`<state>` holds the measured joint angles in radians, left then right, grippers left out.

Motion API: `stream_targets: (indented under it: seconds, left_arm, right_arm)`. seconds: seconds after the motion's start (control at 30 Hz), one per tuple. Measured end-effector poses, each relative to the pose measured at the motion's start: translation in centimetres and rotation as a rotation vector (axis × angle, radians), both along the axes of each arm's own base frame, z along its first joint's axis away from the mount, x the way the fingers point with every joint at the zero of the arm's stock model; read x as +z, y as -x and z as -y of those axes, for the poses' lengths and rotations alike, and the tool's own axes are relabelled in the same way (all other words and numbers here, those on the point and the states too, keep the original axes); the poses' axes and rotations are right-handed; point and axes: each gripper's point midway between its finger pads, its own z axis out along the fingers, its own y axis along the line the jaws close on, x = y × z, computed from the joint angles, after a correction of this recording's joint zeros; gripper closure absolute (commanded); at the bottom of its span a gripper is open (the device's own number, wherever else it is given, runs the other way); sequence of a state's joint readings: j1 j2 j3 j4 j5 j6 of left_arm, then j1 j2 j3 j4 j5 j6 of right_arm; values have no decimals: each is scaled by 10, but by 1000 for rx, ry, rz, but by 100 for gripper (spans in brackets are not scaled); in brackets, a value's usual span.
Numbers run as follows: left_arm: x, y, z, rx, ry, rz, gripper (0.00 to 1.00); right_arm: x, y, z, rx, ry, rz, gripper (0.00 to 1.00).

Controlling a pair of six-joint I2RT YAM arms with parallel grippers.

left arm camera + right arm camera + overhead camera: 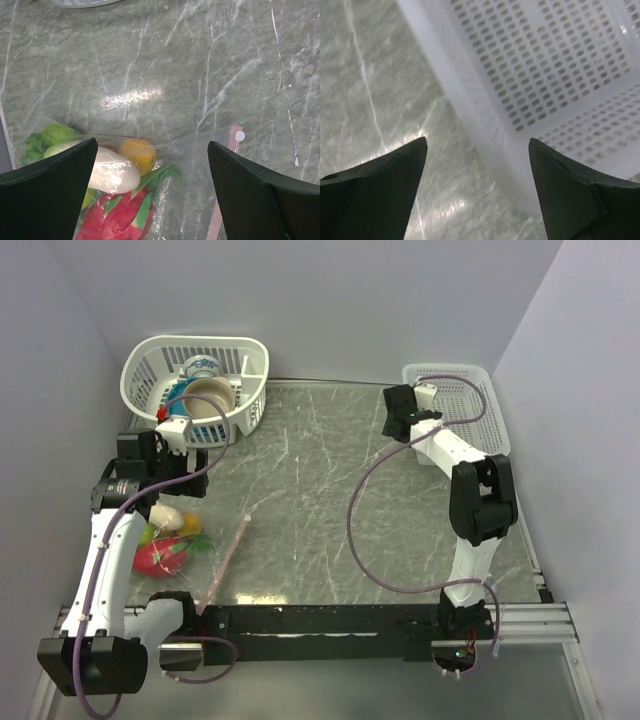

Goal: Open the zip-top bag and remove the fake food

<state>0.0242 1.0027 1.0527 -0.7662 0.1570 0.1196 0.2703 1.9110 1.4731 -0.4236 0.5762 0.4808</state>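
Observation:
The zip-top bag (200,545) lies flat at the table's near left, its pale pink zipper strip (228,552) along the right edge. Fake food shows through the clear plastic: a pink-red dragon fruit (117,217), a white oblong (112,172), an orange piece (137,152) and a green round one (57,134). My left gripper (152,145) hangs open above the bag's far edge, holding nothing; it sits at the left (158,455) in the top view. My right gripper (477,142) stands open and empty over the rim of the right basket (485,125), far from the bag.
A white mesh basket (140,370) with bowls and a cup stands at the back left, just beyond my left gripper. A second white mesh basket (470,415) stands at the back right. Side walls close in on both sides; a black rail (350,618) runs along the near edge.

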Motion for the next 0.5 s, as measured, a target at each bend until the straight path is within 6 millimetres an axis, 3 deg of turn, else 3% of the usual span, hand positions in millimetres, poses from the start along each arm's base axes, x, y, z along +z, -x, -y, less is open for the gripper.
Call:
stream_targets:
  seconds: [0.17,0.3,0.5]
  left_arm:
    - [0,-1,-2,7,-6,2,1]
    - [2,-1,-4,17,-16,9,1]
    - [13,3,-10,28,-48,56,1]
  right_arm:
    - [-6,29,-39,60,-22,-3,32]
    - [-2,59,-69,104,-69,17,51]
    - [0,103,-99,159,-150,29,65]
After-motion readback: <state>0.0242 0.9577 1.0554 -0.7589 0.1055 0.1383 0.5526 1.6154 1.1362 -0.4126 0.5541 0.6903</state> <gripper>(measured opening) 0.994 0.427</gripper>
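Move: The empty small white basket has its middle about 9 cm to the right hand's right, 4 cm ahead and 5 cm below, its left wall close by the fingers. Nothing else stands near: the big white dish basket is some 55 cm left and 5 cm ahead of the right hand, the zip-top bag about 56 cm left and 28 cm back. From the left hand, the small basket lies roughly 62 cm right, 22 cm ahead, 15 cm lower. The small white basket is dragged by its left side, near the close corner, as the right hand sweeps about 10 cm back and 10 cm left at nearly constant height. Its fingers narrow from almost wide open to under half around the rim, while the wrist turns some 10 degrees counter-clockwise and its left side lifts about as much. ##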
